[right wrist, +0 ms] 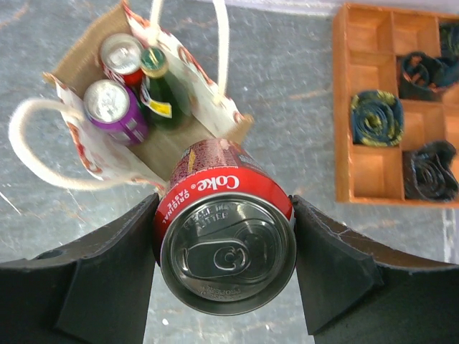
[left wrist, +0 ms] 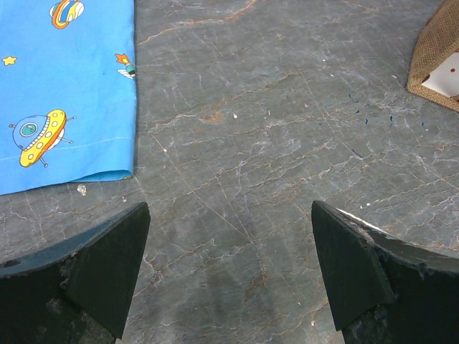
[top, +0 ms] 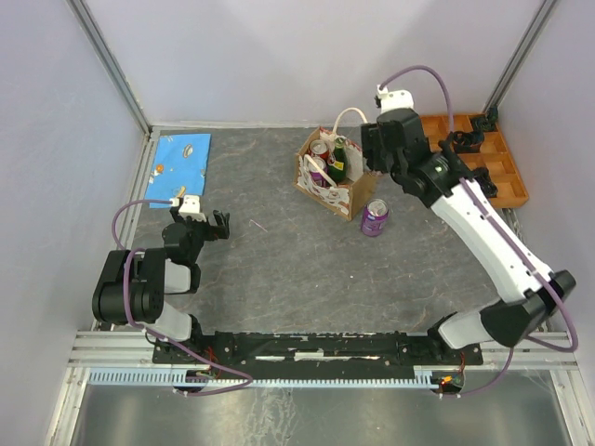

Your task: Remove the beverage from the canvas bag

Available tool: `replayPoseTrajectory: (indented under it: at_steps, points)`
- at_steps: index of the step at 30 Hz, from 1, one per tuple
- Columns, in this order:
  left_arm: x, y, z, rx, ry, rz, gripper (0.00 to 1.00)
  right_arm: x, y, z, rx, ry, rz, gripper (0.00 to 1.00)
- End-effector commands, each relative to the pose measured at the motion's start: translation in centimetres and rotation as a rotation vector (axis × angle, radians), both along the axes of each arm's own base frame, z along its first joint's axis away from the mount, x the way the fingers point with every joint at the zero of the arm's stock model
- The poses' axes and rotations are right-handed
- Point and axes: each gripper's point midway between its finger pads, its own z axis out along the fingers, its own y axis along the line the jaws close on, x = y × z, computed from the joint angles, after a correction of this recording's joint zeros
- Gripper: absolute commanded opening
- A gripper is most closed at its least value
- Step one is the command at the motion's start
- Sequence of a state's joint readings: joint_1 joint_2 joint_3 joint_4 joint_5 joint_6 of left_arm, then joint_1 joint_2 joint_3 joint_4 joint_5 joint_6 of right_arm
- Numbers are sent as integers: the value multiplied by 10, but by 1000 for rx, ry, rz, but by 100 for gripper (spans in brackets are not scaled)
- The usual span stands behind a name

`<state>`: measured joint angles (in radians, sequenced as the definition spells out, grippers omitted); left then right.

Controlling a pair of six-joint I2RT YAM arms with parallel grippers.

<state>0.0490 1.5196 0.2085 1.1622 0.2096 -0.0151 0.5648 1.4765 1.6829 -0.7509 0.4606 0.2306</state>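
Observation:
The canvas bag [top: 327, 178] stands at the back middle of the table, tan with white looped handles. In the right wrist view the canvas bag [right wrist: 172, 140] holds a red can [right wrist: 120, 54], a green bottle [right wrist: 161, 89] and a purple can [right wrist: 113, 109]. My right gripper [right wrist: 224, 215] is shut on a red Coke can [right wrist: 226, 244], lifted beside the bag's right side with both fingers pressed on its flanks. In the top view the right gripper [top: 379, 149] hovers at the bag's right. My left gripper [left wrist: 229, 272] is open and holds nothing, low over bare table at the left [top: 218, 225].
A purple can [top: 375, 218] stands on the table just right of the bag. An orange compartment tray [top: 509, 186] with dark rolled items sits at the back right, and shows in the right wrist view [right wrist: 343, 107]. A blue patterned cloth [top: 181, 158] lies back left.

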Motion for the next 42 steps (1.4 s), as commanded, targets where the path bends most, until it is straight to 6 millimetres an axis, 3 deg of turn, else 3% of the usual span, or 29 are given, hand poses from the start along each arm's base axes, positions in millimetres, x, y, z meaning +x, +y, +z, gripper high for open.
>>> replayPoseTrajectory:
  at_steps: [1, 7, 13, 17, 36, 42]
  points:
    - [7, 5, 16, 20, -70, 19, 99, -23, -32, 20, -7, -89, -102, 0]
    - [7, 5, 17, 20, -70, 20, 99, -53, -49, -15, 22, -29, -141, 0]
    - [7, 5, 16, 20, -68, 19, 99, -85, -51, -72, 55, 72, -118, 0]
    - [7, 5, 16, 20, -68, 20, 99, -95, -50, -111, 38, 135, -108, 0]
    - [7, 5, 16, 22, -66, 19, 99, -84, -17, -214, 34, 334, -76, 0]
    - [7, 5, 16, 21, -66, 18, 99, -87, -14, -227, 27, 368, -56, 0]
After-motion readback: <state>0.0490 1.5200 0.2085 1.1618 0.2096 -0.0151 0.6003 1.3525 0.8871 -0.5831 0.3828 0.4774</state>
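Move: The right gripper already holds the red Coke can high beside the canvas bag. Its clear table spot lies about 11 cm back, 3 cm to the right and roughly 32 cm below. The standing purple Fanta can is about 2 cm back, 3 cm right and 26 cm down, and the bag's middle about 10 cm ahead, 8 cm left and 25 cm down. From the idle left gripper, the spot is some 45 cm right, 8 cm back and 7 cm lower. Keep the right fingers closed on the Coke can and swing it back and somewhat right, away from the bag. Sink steeply, some 24 cm in all, tipping the hand about 25 degrees further down; late on, ease a few centimetres left again so the Coke can comes down just on the near side of the standing Fanta can. Don't release. ##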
